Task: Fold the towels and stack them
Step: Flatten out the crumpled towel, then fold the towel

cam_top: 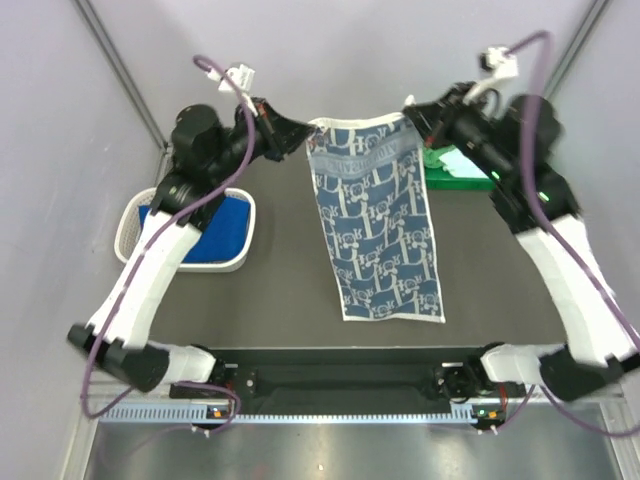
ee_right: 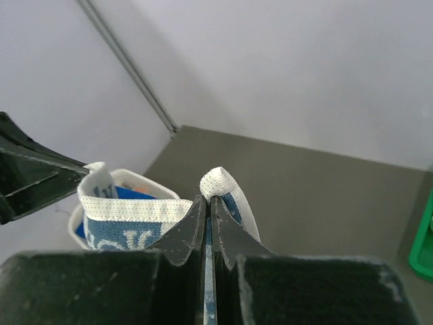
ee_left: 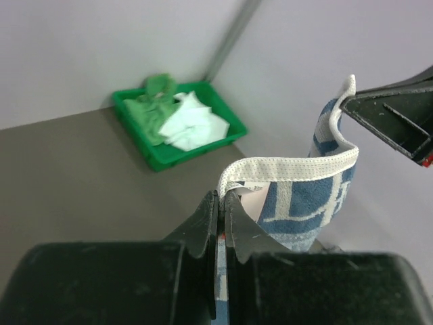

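Observation:
The blue-grey patterned towel (cam_top: 378,220) is stretched between my two grippers at the back of the table, and its lower part hangs in the air above the dark table. My left gripper (cam_top: 305,140) is shut on its upper left corner, my right gripper (cam_top: 410,118) on the upper right corner. In the left wrist view the white hem (ee_left: 298,166) runs from my left gripper (ee_left: 222,200) across to the right one. In the right wrist view my right gripper (ee_right: 207,200) pinches a white fold of the hem (ee_right: 128,210). A royal blue towel (cam_top: 220,230) lies in the basket.
A white lattice basket (cam_top: 128,222) stands at the left edge. A green tray (ee_left: 159,159) at the back right holds a bright green towel (ee_left: 152,108) and a pale towel (ee_left: 193,125). Grey walls close in the back and sides.

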`<state>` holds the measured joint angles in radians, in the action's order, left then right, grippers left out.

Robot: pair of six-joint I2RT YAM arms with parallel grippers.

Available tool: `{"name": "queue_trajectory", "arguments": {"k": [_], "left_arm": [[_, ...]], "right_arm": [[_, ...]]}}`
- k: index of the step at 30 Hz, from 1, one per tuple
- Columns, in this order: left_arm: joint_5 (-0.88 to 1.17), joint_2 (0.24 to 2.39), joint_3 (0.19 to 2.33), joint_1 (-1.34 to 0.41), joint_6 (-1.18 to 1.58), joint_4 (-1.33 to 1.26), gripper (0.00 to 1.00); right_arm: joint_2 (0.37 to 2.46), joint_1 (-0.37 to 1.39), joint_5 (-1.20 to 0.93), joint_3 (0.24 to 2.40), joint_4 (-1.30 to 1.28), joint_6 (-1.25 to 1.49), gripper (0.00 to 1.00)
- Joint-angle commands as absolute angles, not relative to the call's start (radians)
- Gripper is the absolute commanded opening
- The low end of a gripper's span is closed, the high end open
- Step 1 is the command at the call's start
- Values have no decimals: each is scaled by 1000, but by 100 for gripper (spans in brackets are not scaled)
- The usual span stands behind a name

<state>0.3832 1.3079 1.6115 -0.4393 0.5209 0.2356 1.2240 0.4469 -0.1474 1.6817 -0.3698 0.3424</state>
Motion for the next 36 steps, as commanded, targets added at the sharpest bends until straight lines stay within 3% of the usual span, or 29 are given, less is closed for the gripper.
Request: {"name": "queue_trajectory", "arguments": {"k": [1, 8, 14, 20, 36], "left_arm": [[446, 1483, 1634, -322, 586, 135, 0], [521, 2025, 1937, -209, 600, 94, 0], [543, 2291, 2215, -184, 598, 156, 0], [489, 2232, 2097, -184, 520, 161, 0], [359, 1841, 1446, -287, 454, 87, 0]], "right_arm": [[1455, 349, -262, 1652, -232, 391, 0], [1925, 232, -411, 1819, -23, 550, 0], [2196, 180, -465, 2031, 26, 637, 0], [2188, 158, -465, 1959, 93, 620, 0], [1791, 173, -400, 1271, 218, 612, 0]]}}
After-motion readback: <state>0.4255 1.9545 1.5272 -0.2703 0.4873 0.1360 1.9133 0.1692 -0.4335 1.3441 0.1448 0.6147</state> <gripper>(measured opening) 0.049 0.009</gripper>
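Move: Both grippers hold the patterned towel high by adjoining corners. The clear middle of the table, where the towel is to lie, is about 6 cm ahead, 8 cm right and 45 cm below the left gripper; from the right one it is some 6 cm ahead, 8 cm left and 48 cm down. The white basket is about 27 cm left and 8 cm ahead of the left gripper; the green bin lies roughly 27 cm ahead, 19 cm right of the right gripper. Fling both grippers forward and down together, about 28 cm out and some 30 cm down, fingers kept shut on the corners and tipping down about 30 degrees, so the hanging towel swings in over the bare table. Then, still low, draw both back about 10 cm towards the base while sinking slightly, the hem held stretched between them. ##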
